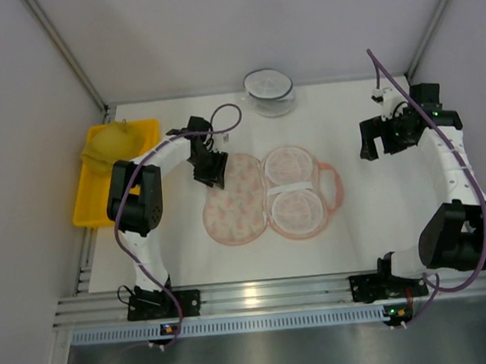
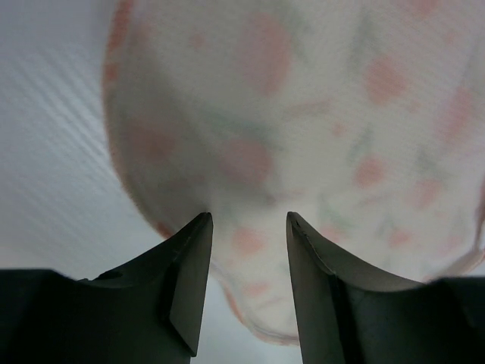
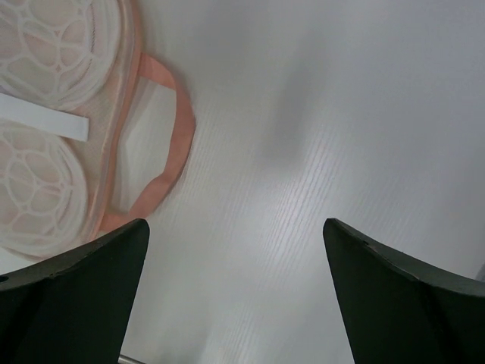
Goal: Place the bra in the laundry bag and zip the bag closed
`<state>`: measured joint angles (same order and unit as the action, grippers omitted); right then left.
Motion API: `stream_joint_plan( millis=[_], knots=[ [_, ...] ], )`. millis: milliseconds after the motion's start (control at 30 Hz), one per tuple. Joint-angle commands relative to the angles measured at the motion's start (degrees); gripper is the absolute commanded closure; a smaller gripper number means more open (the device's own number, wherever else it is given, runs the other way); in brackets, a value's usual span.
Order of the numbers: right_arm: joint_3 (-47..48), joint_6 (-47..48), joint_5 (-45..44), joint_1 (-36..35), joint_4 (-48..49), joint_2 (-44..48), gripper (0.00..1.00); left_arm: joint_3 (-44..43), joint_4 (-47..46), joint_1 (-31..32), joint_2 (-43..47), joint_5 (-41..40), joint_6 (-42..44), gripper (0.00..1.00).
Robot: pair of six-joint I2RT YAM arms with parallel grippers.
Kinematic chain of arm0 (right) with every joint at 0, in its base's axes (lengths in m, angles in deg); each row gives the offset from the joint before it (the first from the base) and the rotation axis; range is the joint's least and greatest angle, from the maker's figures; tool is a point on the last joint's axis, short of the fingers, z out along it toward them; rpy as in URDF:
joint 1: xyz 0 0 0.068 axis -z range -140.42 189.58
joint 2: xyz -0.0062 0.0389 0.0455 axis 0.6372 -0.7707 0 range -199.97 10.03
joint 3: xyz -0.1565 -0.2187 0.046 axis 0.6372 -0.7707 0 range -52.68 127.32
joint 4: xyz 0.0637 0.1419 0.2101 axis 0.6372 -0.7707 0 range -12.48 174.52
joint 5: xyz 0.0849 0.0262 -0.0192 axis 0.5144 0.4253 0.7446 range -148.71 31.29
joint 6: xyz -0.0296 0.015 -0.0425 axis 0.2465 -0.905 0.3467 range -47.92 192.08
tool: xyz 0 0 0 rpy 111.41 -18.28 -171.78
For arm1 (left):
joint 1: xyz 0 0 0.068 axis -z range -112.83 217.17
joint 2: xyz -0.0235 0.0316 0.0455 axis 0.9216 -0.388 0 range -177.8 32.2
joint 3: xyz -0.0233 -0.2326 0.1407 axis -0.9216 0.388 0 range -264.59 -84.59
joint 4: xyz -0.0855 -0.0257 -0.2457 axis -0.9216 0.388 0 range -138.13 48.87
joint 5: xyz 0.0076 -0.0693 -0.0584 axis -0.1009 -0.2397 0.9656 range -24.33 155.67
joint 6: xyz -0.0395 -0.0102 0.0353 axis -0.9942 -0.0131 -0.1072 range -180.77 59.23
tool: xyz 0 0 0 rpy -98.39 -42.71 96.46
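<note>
The laundry bag (image 1: 234, 201) lies open in the middle of the table, its printed half on the left and its mesh-cup half (image 1: 293, 193) on the right. The mustard-yellow bra (image 1: 112, 142) rests in the yellow tray at the far left. My left gripper (image 1: 211, 172) is down on the table at the upper left edge of the bag. In the left wrist view its jaws (image 2: 248, 227) stand partly apart astride the bag's pink-edged rim (image 2: 303, 114). My right gripper (image 1: 378, 140) is wide open above bare table to the right of the bag, holding nothing (image 3: 235, 227).
The yellow tray (image 1: 87, 204) sits along the left edge of the table. A clear round bowl (image 1: 269, 90) stands at the back centre. The bag's pink handle loop (image 3: 178, 129) points toward the right arm. Grey walls close in both sides.
</note>
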<state>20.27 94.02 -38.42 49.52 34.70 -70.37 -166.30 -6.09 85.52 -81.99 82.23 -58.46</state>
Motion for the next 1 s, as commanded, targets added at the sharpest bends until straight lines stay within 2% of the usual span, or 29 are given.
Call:
stream_joint_plan(
  millis=[0, 300, 400, 500, 567, 633, 767, 800, 900, 967],
  knots=[
    [2.29, 1.27, 1.68, 0.61, -2.3, 1.39, 0.01, -2.31, 2.43, -3.22, 0.11, -4.6, 4.37, 0.51],
    [2.64, -0.75, 3.7, 0.53, -1.86, 0.25, 0.01, -3.98, 3.31, -6.57, 2.22, -5.92, 4.46, 0.51],
    [3.25, -1.19, 4.23, 0.44, -1.86, -0.02, 0.01, -4.6, 3.4, -7.01, 2.74, -10.3, 1.58, 0.51],
    [3.87, -1.28, 4.49, 0.44, -1.94, -0.37, 0.01, -5.3, 3.31, -9.98, 5.1, -5.42, -2.03, 0.51],
    [4.22, -1.45, 4.67, 0.35, -2.12, -0.46, 0.01, -7.4, 3.31, -11.84, 6.52, 2.31, -4.23, 0.45],
    [4.57, -1.45, 4.67, 0.26, -2.3, -0.63, 0.01, -12.75, 3.4, -13.25, 7.75, 4.53, -4.85, 0.37],
    [7.64, -1.54, 4.67, -0.44, -3.7, -1.33, 0.01, -22.16, 4.8, -16.84, 8.2, 3.4, -8.28, 0.3],
    [8.26, -1.46, 4.58, -0.62, -4.14, -1.51, 0.0, -23.65, 4.89, -19.81, 7.85, 2.44, -8.46, 0.29],
    [10.89, -1.37, 4.05, -0.97, -5.72, -2.91, 0.01, -27.62, 4.89, -25.02, 6.97, 0.41, -2.85, 0.28],
    [13.53, -0.23, 3.88, -1.58, -8.08, -3.88, 0.01, -28.85, 5.94, -27.74, 4.78, -0.21, 6.6, 0.26]
  ],
)
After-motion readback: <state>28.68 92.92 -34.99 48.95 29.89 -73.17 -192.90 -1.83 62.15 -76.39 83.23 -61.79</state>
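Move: The floral half of the open pink laundry bag lies under my left fingers, its middle about 5 cm to the right, 4 cm back and 2 cm below. Its mesh half is centred some 21 cm right and 4 cm back, and the yellow bin about 26 cm left and 6 cm ahead. From my idle right hand, the floral half's middle is roughly 41 cm left, 1 cm back and 16 cm down. With my left fingers half open and low on the floral half near its outer edge, I drag the laundry bag about 6 cm to the left and slightly forward. Then I lift off some 19 cm, swinging forward and left towards the yellow bin, tipping the fingers outward and opening them wider. My right hand only rises about 3 cm, still wide open. ##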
